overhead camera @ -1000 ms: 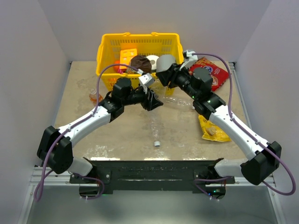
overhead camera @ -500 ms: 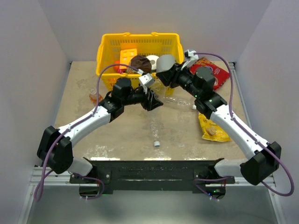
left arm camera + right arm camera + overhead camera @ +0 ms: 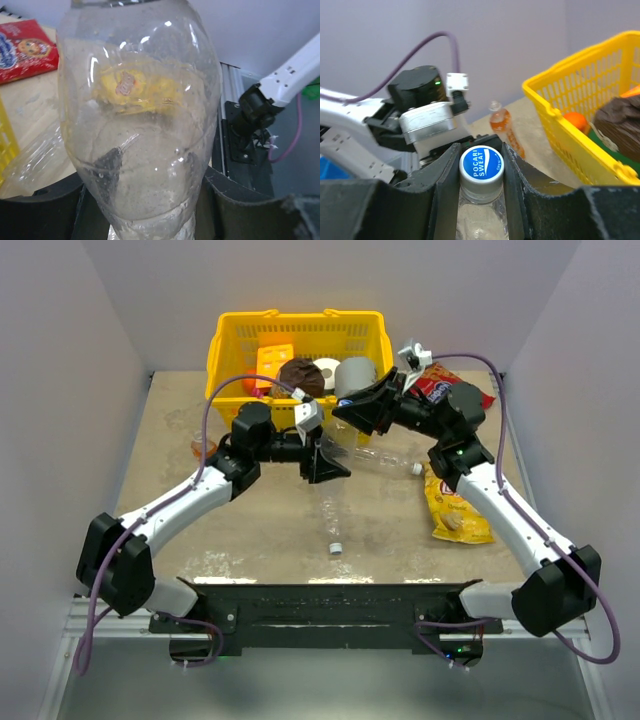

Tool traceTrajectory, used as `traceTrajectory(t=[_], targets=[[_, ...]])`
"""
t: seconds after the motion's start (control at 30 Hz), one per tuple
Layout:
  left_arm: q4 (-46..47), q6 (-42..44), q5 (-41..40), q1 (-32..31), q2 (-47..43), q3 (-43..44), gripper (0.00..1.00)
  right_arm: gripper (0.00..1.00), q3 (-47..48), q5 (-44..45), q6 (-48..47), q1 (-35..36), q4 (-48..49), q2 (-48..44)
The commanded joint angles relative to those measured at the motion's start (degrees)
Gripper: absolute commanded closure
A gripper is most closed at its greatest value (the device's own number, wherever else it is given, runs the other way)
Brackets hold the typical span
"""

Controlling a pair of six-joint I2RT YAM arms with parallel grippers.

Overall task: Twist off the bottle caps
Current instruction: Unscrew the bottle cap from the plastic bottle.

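My left gripper (image 3: 325, 460) is shut on the base of a clear bottle (image 3: 340, 438) and holds it above the table; the bottle fills the left wrist view (image 3: 140, 115), clamped between my fingers (image 3: 240, 205). My right gripper (image 3: 481, 167) is shut on its blue-faced cap (image 3: 481, 162), which reads POCARI SWEAT, with a finger on each side. In the top view the blue of that cap shows at the right gripper's fingertips. A second clear bottle (image 3: 385, 457) lies on the table under the arms. A third clear bottle (image 3: 330, 515) lies nearer, cap (image 3: 335, 548) towards me. The orange bottle (image 3: 203, 448) is at the left, also in the right wrist view (image 3: 502, 125).
A yellow basket (image 3: 230, 340) with a grey can (image 3: 355, 375), rolls and food stands at the back. A red cookie pack (image 3: 455, 390) and a yellow snack bag (image 3: 455, 515) lie at the right.
My right wrist has turned on the cap and its forearm has swung out to the right. My left gripper, still holding the bottle, has shifted slightly.
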Motion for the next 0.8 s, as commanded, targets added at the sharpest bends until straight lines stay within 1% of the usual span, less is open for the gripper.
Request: traceTrajectory(t=[0.0,0.07,0.1,0.13,0.2,0.37,0.43,0.47,0.5,0.57,0.6,0.67,0.7,0.77], targets=[[8.28,-1.35,16.15,-1.86,-2.02,-0.87,0.71,1.00,-1.45,-15.37,2.45,0.95,12.14,0.98],[10.30,-3.11,16.95,-1.77,-2.11,-1.49,0.71,1.00,-1.46,-16.27,1.49,0.95,11.36,0.54],[10.40,-3.29,17.04,-1.77,-2.11,-1.49,0.71,1.00,-1.37,-16.63,-0.43,0.95,10.40,0.36],[10.40,-3.29,17.04,-1.86,-2.19,-1.49,0.71,1.00,-1.19,-16.63,-1.67,0.95,7.78,-0.16],[10.40,-3.29,16.95,-1.86,-2.11,-1.49,0.71,1.00,-0.67,-16.80,-4.39,0.95,5.47,-0.52],[9.88,-3.11,15.64,-1.86,-2.10,-1.58,0.71,1.00,-0.40,-15.67,-5.28,1.04,3.27,-0.78],[8.91,-1.98,13.36,-1.86,-2.28,-1.49,0.71,0.87,-0.23,-14.70,-5.46,0.95,2.48,-0.87],[6.73,-1.01,11.70,-1.86,-2.45,-1.40,0.71,0.81,-0.14,-13.56,-5.37,0.95,2.13,-0.87],[5.41,0.30,6.63,-1.86,-3.24,-1.23,0.71,0.71,0.04,-12.77,-5.46,0.95,1.86,-0.96],[1.90,3.73,1.42,-1.77,-4.21,-1.40,0.71,0.61,0.04,-9.62,-5.89,0.95,0.55,-1.39],[1.01,4.79,-4.61,-1.86,-5.08,-1.31,0.71,0.49,-0.22,-7.94,-6.77,0.86,0.02,-2.35],[-1.01,6.37,-10.09,-1.77,-5.62,-1.31,0.71,0.41,-0.58,-4.86,-8.00,0.95,-1.91,-3.50],[-1.28,6.64,-14.56,-1.77,-5.97,-1.40,0.71,0.30,-0.66,-1.72,-9.23,0.95,-2.70,-4.03],[-1.99,6.73,-18.97,-1.77,-6.23,-1.66,0.71,0.22,-0.93,0.93,-10.03,0.86,-4.29,-5.70]])
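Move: The right fingers already grip the white-and-blue cap, which tops the plastic bottle held in the left hand; from the left hand, the cap stands about 13 cm up, 4 cm ahead and 1 cm right. From the right hand, the yellow basket lies some 27 cm ahead, 11 cm left and 30 cm below, and the clear bottle lying before it is about 10 cm ahead, 10 cm right and 38 cm down. Back towards the base both hands swing together while twisting opposite ways: the right goes about 4.5 cm with the cap pinched, turning counter-clockwise some 13 degrees, the left about 3.5 cm, keeping the bottle and turning clockwise. Then the right fingers open and let go of the cap as both hands come forward again, the right about 2 cm, the left about 3 cm turning back counter-clockwise. ##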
